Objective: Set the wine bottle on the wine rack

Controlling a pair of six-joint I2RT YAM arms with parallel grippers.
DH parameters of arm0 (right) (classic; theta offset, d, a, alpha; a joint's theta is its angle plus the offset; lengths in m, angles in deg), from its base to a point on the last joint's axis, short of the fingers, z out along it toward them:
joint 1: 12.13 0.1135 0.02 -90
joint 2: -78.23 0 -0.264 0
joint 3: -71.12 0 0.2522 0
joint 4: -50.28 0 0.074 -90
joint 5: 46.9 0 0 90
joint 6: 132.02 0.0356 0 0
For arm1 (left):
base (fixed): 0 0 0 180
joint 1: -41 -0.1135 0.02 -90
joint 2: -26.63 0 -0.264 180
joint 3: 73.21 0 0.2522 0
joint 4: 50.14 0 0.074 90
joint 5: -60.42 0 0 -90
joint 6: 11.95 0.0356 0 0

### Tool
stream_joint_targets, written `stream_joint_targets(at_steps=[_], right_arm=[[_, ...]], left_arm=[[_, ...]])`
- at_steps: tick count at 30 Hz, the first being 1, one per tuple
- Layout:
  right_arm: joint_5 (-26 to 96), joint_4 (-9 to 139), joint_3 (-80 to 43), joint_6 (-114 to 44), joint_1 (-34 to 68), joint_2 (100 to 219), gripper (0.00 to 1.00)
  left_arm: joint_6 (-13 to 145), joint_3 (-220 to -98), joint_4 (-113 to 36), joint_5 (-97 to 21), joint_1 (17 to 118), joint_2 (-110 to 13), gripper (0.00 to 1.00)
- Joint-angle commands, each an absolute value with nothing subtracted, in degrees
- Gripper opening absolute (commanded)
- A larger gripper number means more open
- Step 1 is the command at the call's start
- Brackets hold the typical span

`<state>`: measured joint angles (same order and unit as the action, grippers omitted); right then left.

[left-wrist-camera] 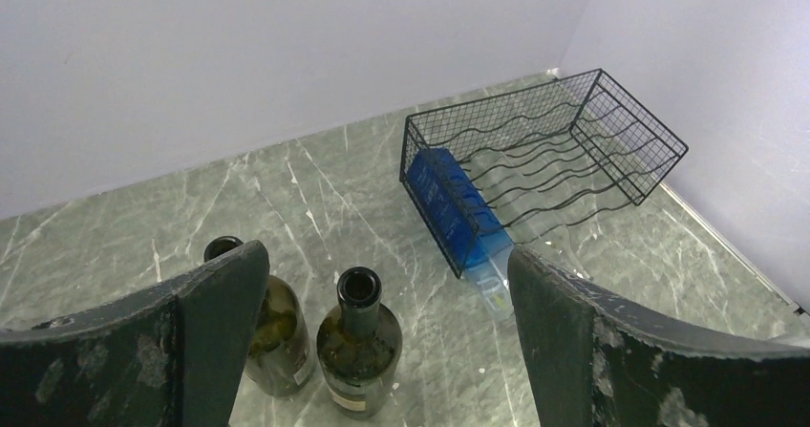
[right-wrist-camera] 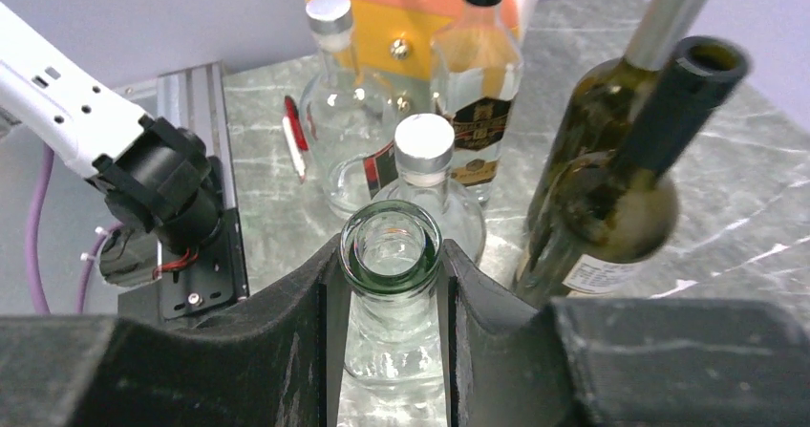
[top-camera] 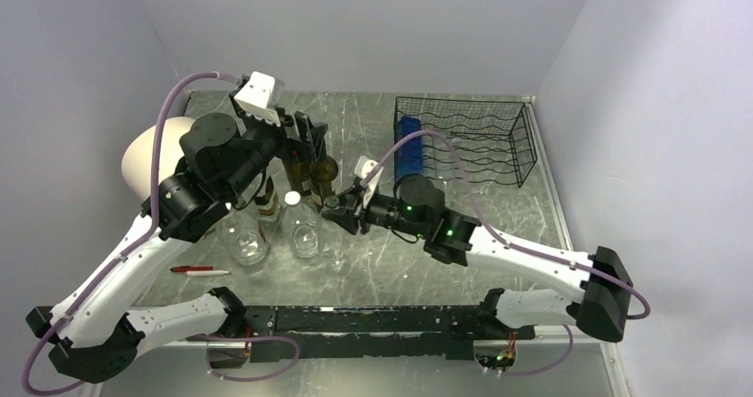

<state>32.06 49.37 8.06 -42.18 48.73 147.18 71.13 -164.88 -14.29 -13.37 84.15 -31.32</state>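
My right gripper point(right-wrist-camera: 392, 288) is shut on the neck of a clear glass wine bottle point(right-wrist-camera: 392, 247) with a green-tinted open mouth, both pads pressed against the neck just under the rim. In the top view this gripper point(top-camera: 343, 209) sits mid-table among the bottles. The black wire wine rack point(top-camera: 479, 139) stands at the back right with a blue bottle point(top-camera: 408, 153) lying in its left slot. My left gripper point(left-wrist-camera: 387, 260) hangs open above two dark green wine bottles point(left-wrist-camera: 358, 346), holding nothing. The rack point(left-wrist-camera: 573, 140) also shows in the left wrist view.
Around the held bottle stand a clear bottle with a silver cap point(right-wrist-camera: 425, 160), a clear flask point(right-wrist-camera: 334, 112), a square liquor bottle point(right-wrist-camera: 478, 83) and two dark bottles point(right-wrist-camera: 611, 207). A red and a white pen point(top-camera: 200, 270) lie front left. A white round object point(top-camera: 146, 157) sits far left.
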Motion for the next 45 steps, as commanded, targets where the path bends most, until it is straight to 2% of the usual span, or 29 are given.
stream_joint_targets(at_steps=[1,10,14,20,24,29,40,45], right_arm=[[37.33,47.45,8.47,-43.14,49.04,140.53,0.07],[55.61,58.76,8.45,-39.58,48.96,131.73,0.0],[65.56,63.57,7.22,-35.44,48.93,129.78,0.0],[74.95,68.58,4.32,-30.06,48.91,128.47,0.0],[80.14,70.37,2.63,-27.41,48.88,128.24,0.0],[84.0,71.12,0.88,-24.56,48.86,127.4,0.0],[82.19,68.25,0.27,-23.52,48.89,125.96,0.0],[81.39,67.39,-1.42,-22.91,48.89,125.43,0.0]], left_arm=[[70.53,-163.19,-16.12,-15.71,83.82,-30.66,0.99],[75.48,-154.44,-24.44,-24.96,83.81,-28.12,0.99],[76.3,-151.51,-26.71,-28.86,83.81,-28.6,0.99],[78.65,-147.63,-30.24,-41.1,83.83,-31.6,0.99],[80.05,-141.6,-38.14,-50.02,83.9,-32.17,0.99],[79.74,-135.59,-48.1,-57.47,84.67,-34.04,0.99],[80.01,-132.96,-57.09,-52.89,87.64,-41.76,0.99],[79.49,-132.42,-60.07,-54.91,87.96,-43.96,0.99]])
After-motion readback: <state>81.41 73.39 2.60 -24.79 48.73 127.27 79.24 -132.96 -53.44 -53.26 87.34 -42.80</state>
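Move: Below the left hand, the clear bottle it goes for stands pinched by the neck in the right gripper, its middle about 8 cm back, 5 cm to the right and 25 cm down. From the right hand, the wine rack's middle lies some 30 cm ahead, 34 cm right and 24 cm lower; the nearer green bottle is 14 cm straight ahead, the silver-capped bottle 3 cm ahead and 7 cm left, both about 15 cm below. Swinging the clear bottle away from the other bottles, the right hand keeps its neck grip and goes about 17 cm right, also rising and moving forward, while turning some 50 degrees clockwise. The left hand, fingers wide open, drops some 18 cm and sweeps right with a clockwise turn of about 45 degrees, bringing its jaws up to the bottle's body from the left. ##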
